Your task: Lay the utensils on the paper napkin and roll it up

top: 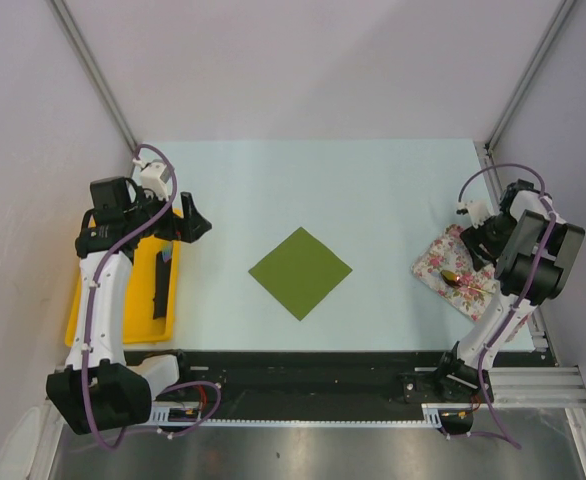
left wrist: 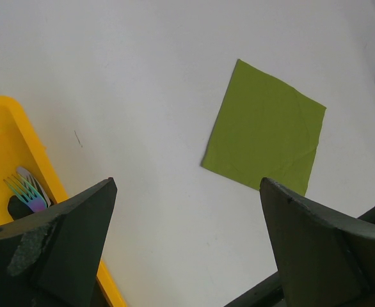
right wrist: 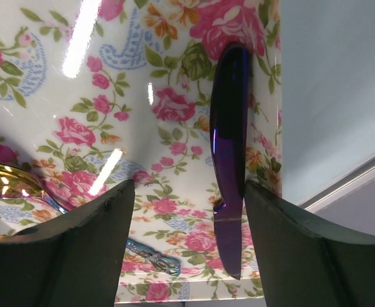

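Note:
The olive-green paper napkin [top: 300, 272] [left wrist: 264, 131] lies flat as a diamond in the middle of the table with nothing on it. My right gripper [top: 473, 262] [right wrist: 187, 188] hangs low over the floral tray [top: 441, 262] [right wrist: 143, 96]. Its jaws are open around a dark purple knife [right wrist: 229, 147], which lies close to the right finger. A gold spoon head [top: 453, 277] [right wrist: 2, 182] and a blue ornate handle [right wrist: 150, 256] lie beside the knife. My left gripper [top: 201, 224] [left wrist: 187, 185] is wide open and empty above bare table. An iridescent fork [left wrist: 29, 192] rests in the yellow tray [left wrist: 8, 128].
The yellow tray [top: 123, 300] sits at the left table edge under my left arm, with a dark utensil [top: 161, 285] in it. The floral tray is near the right edge. A black rail [top: 303, 365] runs along the near edge.

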Tool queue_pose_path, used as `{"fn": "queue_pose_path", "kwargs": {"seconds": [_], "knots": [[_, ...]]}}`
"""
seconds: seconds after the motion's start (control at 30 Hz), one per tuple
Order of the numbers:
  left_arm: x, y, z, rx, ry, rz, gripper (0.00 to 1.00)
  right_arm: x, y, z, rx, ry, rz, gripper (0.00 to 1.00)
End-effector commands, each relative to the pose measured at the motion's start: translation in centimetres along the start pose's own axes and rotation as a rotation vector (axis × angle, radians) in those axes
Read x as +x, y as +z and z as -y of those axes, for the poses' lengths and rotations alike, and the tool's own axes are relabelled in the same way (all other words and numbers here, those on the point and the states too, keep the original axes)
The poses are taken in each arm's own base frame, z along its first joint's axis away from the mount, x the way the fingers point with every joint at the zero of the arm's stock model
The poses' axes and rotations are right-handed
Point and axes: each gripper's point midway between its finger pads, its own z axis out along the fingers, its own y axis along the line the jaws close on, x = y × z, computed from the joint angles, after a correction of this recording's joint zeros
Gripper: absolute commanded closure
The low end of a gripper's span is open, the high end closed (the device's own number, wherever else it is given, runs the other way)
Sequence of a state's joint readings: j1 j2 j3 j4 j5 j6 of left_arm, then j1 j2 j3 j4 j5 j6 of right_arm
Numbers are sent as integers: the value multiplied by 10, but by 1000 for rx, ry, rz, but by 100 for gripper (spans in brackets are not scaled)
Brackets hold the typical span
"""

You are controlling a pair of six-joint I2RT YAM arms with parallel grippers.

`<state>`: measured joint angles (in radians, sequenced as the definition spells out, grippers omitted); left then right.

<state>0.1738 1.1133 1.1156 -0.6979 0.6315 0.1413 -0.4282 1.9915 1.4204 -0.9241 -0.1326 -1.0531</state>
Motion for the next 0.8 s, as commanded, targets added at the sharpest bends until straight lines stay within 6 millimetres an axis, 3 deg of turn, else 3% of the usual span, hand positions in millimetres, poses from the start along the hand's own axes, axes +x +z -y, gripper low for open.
{"fn": "queue_pose_path", "kwargs": {"seconds": [0.0,0.2,0.5,0.67,0.77], "knots": [[-18,-4,3,4,56,41,0,8,6,-31,-123,-34,-16,33],[-17,-3,3,11,55,40,0,9,-3,-40,-152,-35,14,53],[-18,-3,4,15,58,45,0,7,1,-26,-92,38,39,58],[-21,-5,1,-8,61,53,0,8,14,-29,-50,38,26,68],[-26,-6,-2,-30,71,67,0,11,21,-31,-13,31,3,78]]}}
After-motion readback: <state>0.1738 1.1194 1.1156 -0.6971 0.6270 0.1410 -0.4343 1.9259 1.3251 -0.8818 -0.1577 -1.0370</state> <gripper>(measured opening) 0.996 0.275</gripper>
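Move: The knife lies under the right hand, its middle about 2 cm ahead, neither left nor right, and 1 cm below the hand point, hard by the outer finger. The spoon's middle is roughly 6 cm back and 4 cm left of the hand, at much the same depth; the flowered tray under both is centred some 8 cm back and 4 cm left. From the left hand the knife is around 85 cm right, about level, and 22 cm below. Back and to the left, the right hand slides about 2 cm level just above the tray, its fingers pointing down and closing from well open to nearly shut. The outer finger drags the knife inward from the tray's far-right rim until the inner finger meets it, and the two pinch it near where handle and blade join. ##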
